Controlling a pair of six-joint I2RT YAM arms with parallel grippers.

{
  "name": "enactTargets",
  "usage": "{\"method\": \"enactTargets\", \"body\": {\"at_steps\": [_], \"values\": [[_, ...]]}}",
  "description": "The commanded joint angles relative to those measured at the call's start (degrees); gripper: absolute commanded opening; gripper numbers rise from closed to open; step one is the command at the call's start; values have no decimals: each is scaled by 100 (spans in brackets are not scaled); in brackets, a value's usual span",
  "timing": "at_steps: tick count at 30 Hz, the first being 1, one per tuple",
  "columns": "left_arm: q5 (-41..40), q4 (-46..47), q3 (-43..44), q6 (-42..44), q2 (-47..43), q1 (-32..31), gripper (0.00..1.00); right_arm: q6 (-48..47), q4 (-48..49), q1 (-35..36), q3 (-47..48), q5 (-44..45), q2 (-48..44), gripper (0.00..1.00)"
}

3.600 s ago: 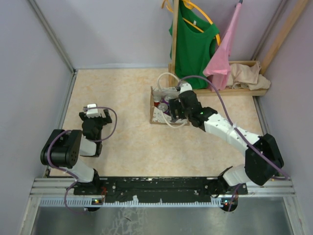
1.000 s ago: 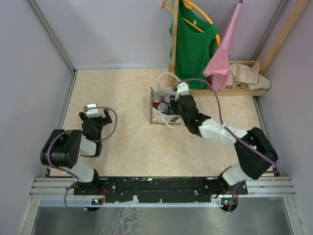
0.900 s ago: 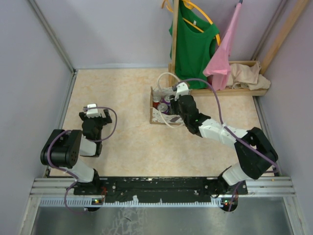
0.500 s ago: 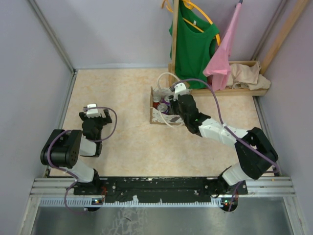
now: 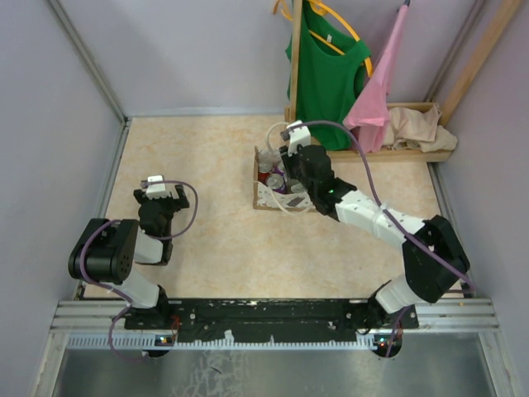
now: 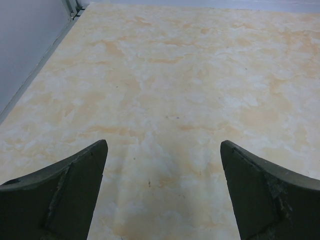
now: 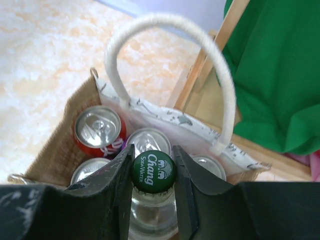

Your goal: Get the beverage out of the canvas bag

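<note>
The canvas bag point(image 5: 266, 195) is a small beige tote with white loop handles point(image 7: 165, 22) and a lace-patterned band, standing mid-table. It also shows in the right wrist view point(image 7: 60, 145), holding several cans: a red one point(image 7: 100, 127) and silver ones point(image 7: 149, 139). My right gripper point(image 7: 153, 170) is shut on the green "Chang Soda Water" cap of a clear glass bottle point(image 7: 153, 212), held above the bag's cans. In the top view my right gripper point(image 5: 291, 175) is over the bag. My left gripper point(image 6: 162, 192) is open and empty over bare table at the left point(image 5: 157, 194).
A wooden rack point(image 5: 295, 74) with a green shirt point(image 5: 326, 78) and a pink garment point(image 5: 376, 91) stands just behind the bag. A plain tan cloth point(image 5: 417, 128) lies on the rack's base. Grey walls enclose the table on three sides.
My right gripper has moved up and back toward the rack over the bag, with the bottle in its jaws. The left arm has not moved.
</note>
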Motion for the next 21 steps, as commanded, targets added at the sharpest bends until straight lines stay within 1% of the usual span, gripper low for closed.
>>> {"method": "enactTargets", "body": {"at_steps": [1,5,11,21], "values": [[-21,101,-36,28,32,-8,100,-216,999,43,1063,103,-233,0],[-23,103,-35,24,36,-6,100,-124,745,43,1376,157,-393,0],[-23,103,-29,28,35,-5,100,-290,704,45,1435,356,-840,0],[-23,103,-36,28,38,-3,100,-963,1577,45,886,1123,-1830,0]]}}
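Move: The right fingers already hold the green-capped bottle by its neck, partly drawn up, over the middle of the canvas bag: the bag's centre is about 1 cm ahead, 1 cm left and 15 cm below. Also some 15 cm below are the middle purple can, 4 cm ahead and 1 left; the right red can, 3 ahead and 5 right; and the near purple can, level and 4 left. From the left hand the bag lies roughly 37 cm right, 3 ahead and 3 lower. Still pinching the bottle by its neck, the right hand keeps pulling it up out of the bag, some 14 cm in all. The lift starts nearly straight with a slight forward drift, then swings about 4 cm to the right, towards the bag's right side, easing a little back. The fingertips tilt upward roughly 15 degrees while the grip stays unchanged. ##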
